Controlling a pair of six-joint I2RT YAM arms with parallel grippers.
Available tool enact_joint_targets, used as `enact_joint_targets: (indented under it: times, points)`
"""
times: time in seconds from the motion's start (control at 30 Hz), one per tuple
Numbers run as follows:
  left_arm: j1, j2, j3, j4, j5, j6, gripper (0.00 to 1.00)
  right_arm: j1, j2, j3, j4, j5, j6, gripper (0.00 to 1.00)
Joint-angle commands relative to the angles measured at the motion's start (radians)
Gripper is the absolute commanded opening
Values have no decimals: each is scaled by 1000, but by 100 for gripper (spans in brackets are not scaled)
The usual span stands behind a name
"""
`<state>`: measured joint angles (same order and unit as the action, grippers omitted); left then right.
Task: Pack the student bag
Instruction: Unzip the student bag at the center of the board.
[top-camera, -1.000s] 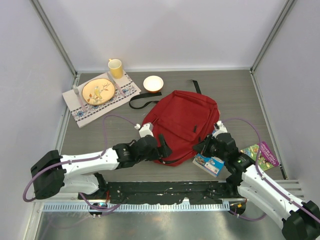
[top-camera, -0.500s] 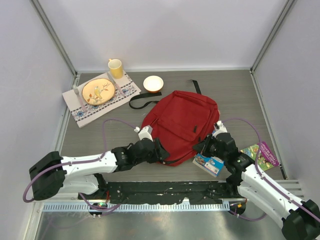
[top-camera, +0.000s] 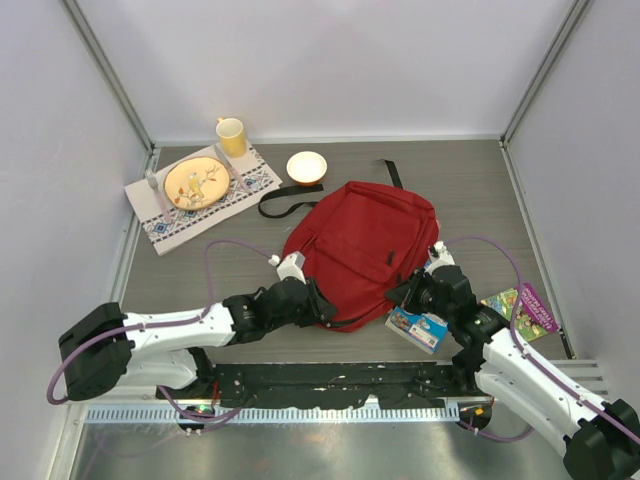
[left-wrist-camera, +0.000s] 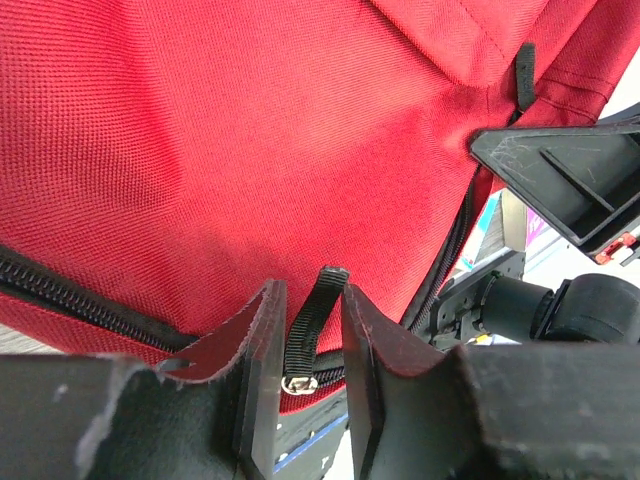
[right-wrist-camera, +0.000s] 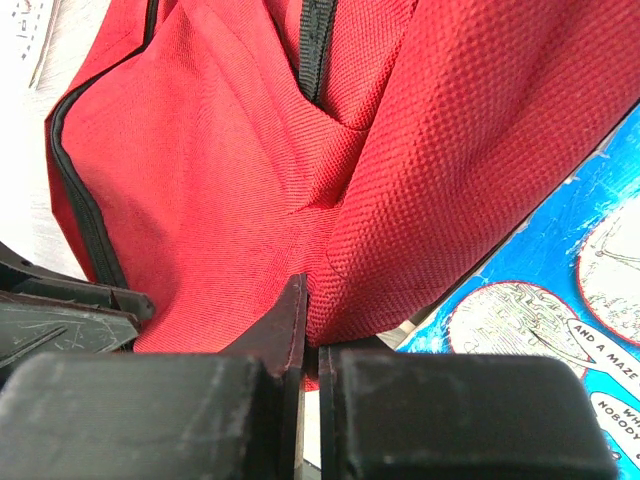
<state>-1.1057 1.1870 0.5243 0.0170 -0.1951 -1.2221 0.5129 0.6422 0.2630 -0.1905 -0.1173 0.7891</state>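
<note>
The student bag (top-camera: 365, 240), a dark-red backpack, lies flat mid-table with its black zipper edge facing the arms. My left gripper (top-camera: 322, 305) is at the bag's near-left edge. In the left wrist view (left-wrist-camera: 305, 290) its jaws stand narrowly open around the black zipper pull (left-wrist-camera: 308, 320), with red fabric (left-wrist-camera: 250, 130) behind. My right gripper (top-camera: 405, 293) is at the bag's near-right corner. In the right wrist view (right-wrist-camera: 310, 330) it is shut on a fold of the bag fabric (right-wrist-camera: 200, 170), beside a blue booklet (right-wrist-camera: 560, 330).
The blue booklet (top-camera: 418, 328) lies under the right arm, and a colourful book (top-camera: 520, 308) lies at the right edge. A placemat with a plate (top-camera: 195, 182), a yellow mug (top-camera: 232, 135) and a bowl (top-camera: 306, 166) sit at the back left. Black bag straps (top-camera: 285, 200) trail behind the bag.
My left gripper has drawn back a little toward the near edge along the bag's zipper edge. The right gripper and the bag have barely moved.
</note>
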Motion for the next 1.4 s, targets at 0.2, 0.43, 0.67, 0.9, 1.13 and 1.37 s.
enact_joint_targets:
  times: [0.2,0.43,0.67,0.9,1.13,1.37]
  points:
    - [1,49,17,63,36,7,4,-2,-7,12,56,22,6,1]
    - [1,-15,20,6,-3,27,0,-2,2,34,30,59,6,1]
    - [1,-179,37,-282,-156,58,0,-1,94,105,-1,113,-39,1]
    - [1,-317,-1,-426,-242,33,0,-4,132,145,10,153,-59,1]
    - [1,-369,11,-597,-341,-14,0,-4,171,176,20,176,-88,1]
    - [-6,-406,29,-536,-274,59,0,-7,278,278,-12,73,-166,16]
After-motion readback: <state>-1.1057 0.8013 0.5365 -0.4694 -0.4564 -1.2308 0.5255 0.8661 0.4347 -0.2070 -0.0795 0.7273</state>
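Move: The zipper pull of the student bag stands between my left hand's half-open fingers, about 1 cm below their middle point. The bag's middle lies some 13 cm ahead, 9 cm to the right and 4 cm lower. The bag edge in my right fingers is about 4 cm ahead and 16 cm to the right; the blue book is 2 cm back, 22 cm right, 7 cm lower. From my right hand the pull is about 16 cm left and 5 cm back. I dip my left hand about 1 cm and shut its fingers on the zipper pull, then draw it left some 9 cm, away from my right hand, rising as it goes and turning about 10 degrees counter-clockwise. My right hand keeps its pinch on the bag's edge, sinks slightly, then eases forward about 3 cm and a little up. ##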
